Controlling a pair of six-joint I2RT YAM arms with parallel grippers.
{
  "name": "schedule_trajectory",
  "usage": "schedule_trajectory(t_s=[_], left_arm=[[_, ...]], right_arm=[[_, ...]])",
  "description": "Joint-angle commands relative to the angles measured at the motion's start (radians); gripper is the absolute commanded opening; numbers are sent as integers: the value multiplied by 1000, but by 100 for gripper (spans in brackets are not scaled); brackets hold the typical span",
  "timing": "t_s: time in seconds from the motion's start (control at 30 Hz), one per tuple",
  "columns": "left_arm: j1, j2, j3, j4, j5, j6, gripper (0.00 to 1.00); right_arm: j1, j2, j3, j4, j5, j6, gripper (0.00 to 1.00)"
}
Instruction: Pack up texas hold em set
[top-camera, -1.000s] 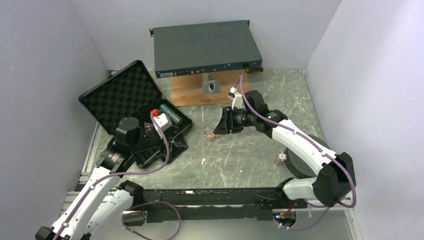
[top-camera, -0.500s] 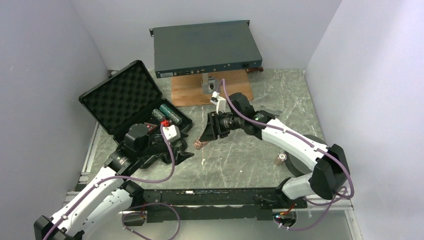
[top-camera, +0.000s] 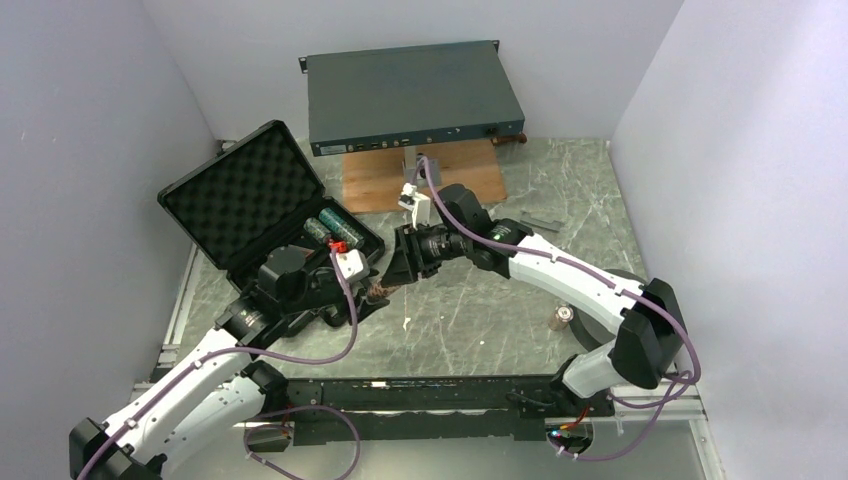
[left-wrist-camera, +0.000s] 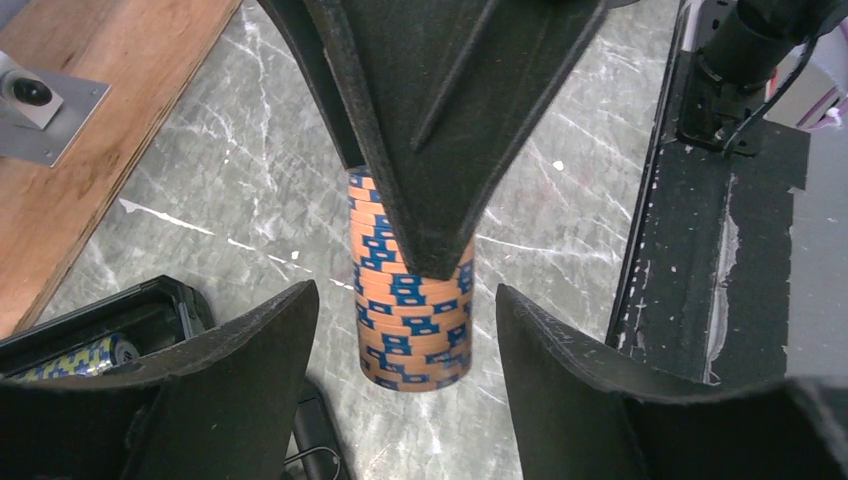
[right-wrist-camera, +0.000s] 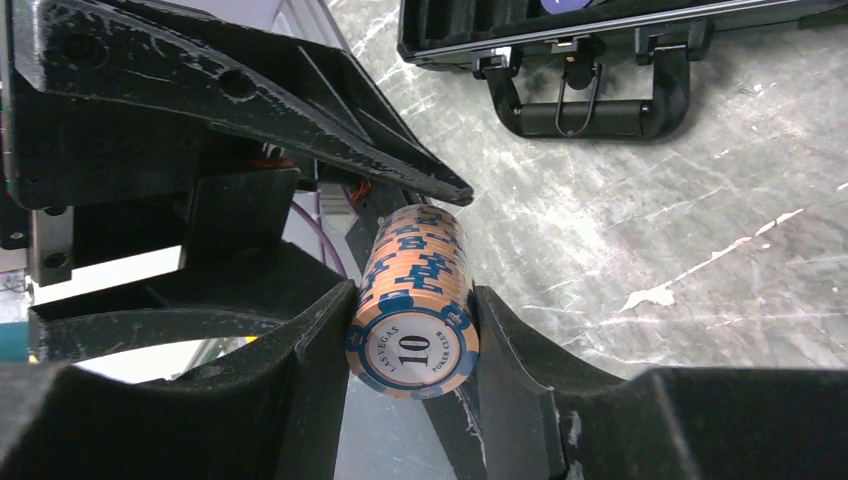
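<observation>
A stack of orange-and-blue chips (right-wrist-camera: 415, 300) lies sideways between my right gripper's (right-wrist-camera: 410, 330) fingers, which are shut on it above the marble table. In the left wrist view the same chip stack (left-wrist-camera: 410, 310) hangs from the right finger, and my left gripper (left-wrist-camera: 405, 370) stands open around it with a gap on each side. From above, both grippers meet just right of the open black case (top-camera: 240, 195), the left gripper (top-camera: 368, 300) below the right gripper (top-camera: 385, 283). Green chip stacks (top-camera: 335, 228) and red dice (top-camera: 338, 246) lie in the case.
A big grey rack unit (top-camera: 410, 95) rests on a wooden board (top-camera: 380, 185) at the back. A dark foam ring (top-camera: 600, 325) and a small chip stack (top-camera: 565, 316) sit at the right. The case handle (right-wrist-camera: 590, 100) faces the grippers. A black rail (top-camera: 430, 395) runs along the near edge.
My right arm carried the chip stack leftward to the case's front corner. My left gripper came out of the case to the right, around the stack, and its jaws stand wide open.
</observation>
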Motion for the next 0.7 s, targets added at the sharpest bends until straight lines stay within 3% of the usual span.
schedule_trajectory(t_s=[0.0,0.1,0.23,0.53,0.6,0.67], left_arm=[[-13,2,21,12,-63,24,69],[-13,2,20,12,-60,26,64],[-13,16,32,-2,-60,26,44],[-16,29,35,-6,-59,22,48],[-17,32,36,-8,-47,26,42],[-18,37,39,-12,-38,26,31]], right_arm=[[22,-13,63,89,-35,25,0],[31,-7,66,90,-36,26,0],[38,1,70,90,-37,26,0],[46,-1,69,101,-34,37,0],[48,-2,69,102,-35,38,0],[48,-1,68,105,-34,40,0]])
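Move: The orange chip stack hangs in the air in the right hand's grip, its middle some 2 cm to the left of that hand's point and 1 cm below and back. From the left hand it lies level, about 1 cm to the right, already between the open fingers. The case handle is about 9 cm ahead and 7 cm left of the left hand, the open case's tray some 19 cm ahead and 13 cm left, both roughly 17 cm lower. The chip stack is pinched at its free end by the left fingers, which close on it from both sides and stop at its width while the left hand sinks about 1 cm. The right fingers keep their hold on the other end, the right hand easing roughly 1 cm to the left, towards the left hand; neither wrist turns noticeably. ##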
